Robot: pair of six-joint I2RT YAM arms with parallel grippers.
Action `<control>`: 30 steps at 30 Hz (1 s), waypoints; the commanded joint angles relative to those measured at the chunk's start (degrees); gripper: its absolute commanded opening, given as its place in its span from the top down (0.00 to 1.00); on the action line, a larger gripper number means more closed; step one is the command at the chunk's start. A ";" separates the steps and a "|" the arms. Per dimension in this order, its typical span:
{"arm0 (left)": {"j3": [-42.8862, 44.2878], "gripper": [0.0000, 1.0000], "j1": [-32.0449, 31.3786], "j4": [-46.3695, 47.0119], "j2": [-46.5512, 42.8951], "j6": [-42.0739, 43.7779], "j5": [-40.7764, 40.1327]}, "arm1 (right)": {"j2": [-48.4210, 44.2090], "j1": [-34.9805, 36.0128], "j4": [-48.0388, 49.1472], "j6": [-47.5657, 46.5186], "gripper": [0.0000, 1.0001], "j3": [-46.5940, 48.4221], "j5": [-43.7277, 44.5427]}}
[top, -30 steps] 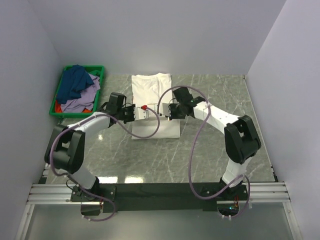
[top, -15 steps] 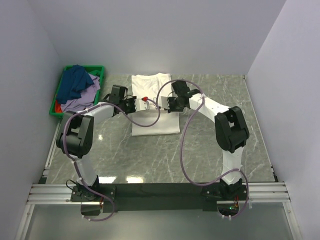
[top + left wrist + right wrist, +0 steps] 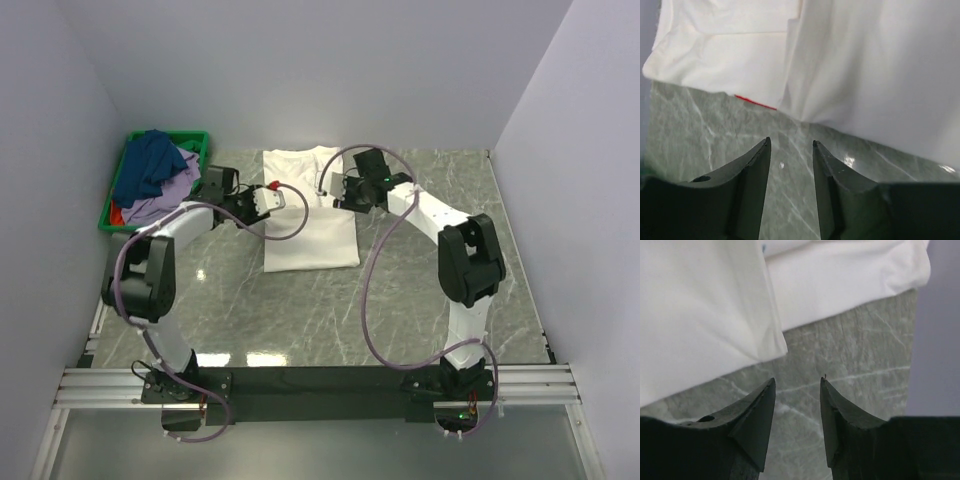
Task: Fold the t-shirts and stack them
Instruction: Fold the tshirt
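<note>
A white t-shirt [image 3: 312, 240] lies flat on the marble table as a long folded rectangle, collar end toward the back wall. My left gripper [image 3: 268, 197] is at the shirt's left edge and my right gripper [image 3: 330, 190] at its right edge, both near the far half. In the left wrist view the left gripper [image 3: 790, 143] is open over bare marble, with the white t-shirt [image 3: 865, 65] just ahead and a thin red strip [image 3: 755, 102] at its hem. The right gripper [image 3: 797, 381] is open too, with the white t-shirt [image 3: 700, 315] lying beyond its fingertips. Neither holds anything.
A green crate [image 3: 196, 138] stands at the back left and holds a dark blue shirt [image 3: 150, 165], a lavender one [image 3: 168, 195] and a bit of a red one [image 3: 120, 213]. Grey walls close in the table on the left, back and right. Purple cables loop over the shirt.
Both grippers moved toward the back of the table along the white shirt, then opened and let go of the cloth, which now lies flat.
</note>
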 commanded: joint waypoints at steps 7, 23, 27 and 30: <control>-8.83 0.53 -2.16 -7.41 -14.84 -7.85 6.31 | -16.77 -0.61 -7.11 4.38 0.52 -11.22 -5.91; -22.81 0.51 -9.28 0.94 -15.82 -3.81 0.51 | -16.43 7.30 -0.61 4.99 0.52 -27.50 -3.63; -23.25 0.52 -9.81 1.90 -14.50 -3.45 -0.20 | -14.40 7.83 -1.05 5.34 0.52 -27.23 -3.37; -22.99 0.53 -10.07 2.70 -13.18 -3.54 -0.72 | -13.35 8.10 -0.53 4.56 0.53 -28.11 -2.84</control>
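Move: Each gripper goes for the t-shirt corner on its side of the near folded edge. From the left hand, the near-left corner lies about 15 cm back, 3 cm right and 6 cm down; the laid-over left hem corner is some 2 cm ahead, 3 cm right. From the right hand, the near-right corner lies about 16 cm straight back and 9 cm down; the right hem corner is level with it, 3 cm left, 8 cm down. Lift both half-open grippers about 4 cm off the laid-over hem, draw them back some 15 cm over the table along the t-shirt's sides, and sink them to its near corners, slowing at the end. Ease the left a little to its right, and tip the fingers down 10 to 15 degrees. Keep the fingers open around the corners, without pinching yet. ##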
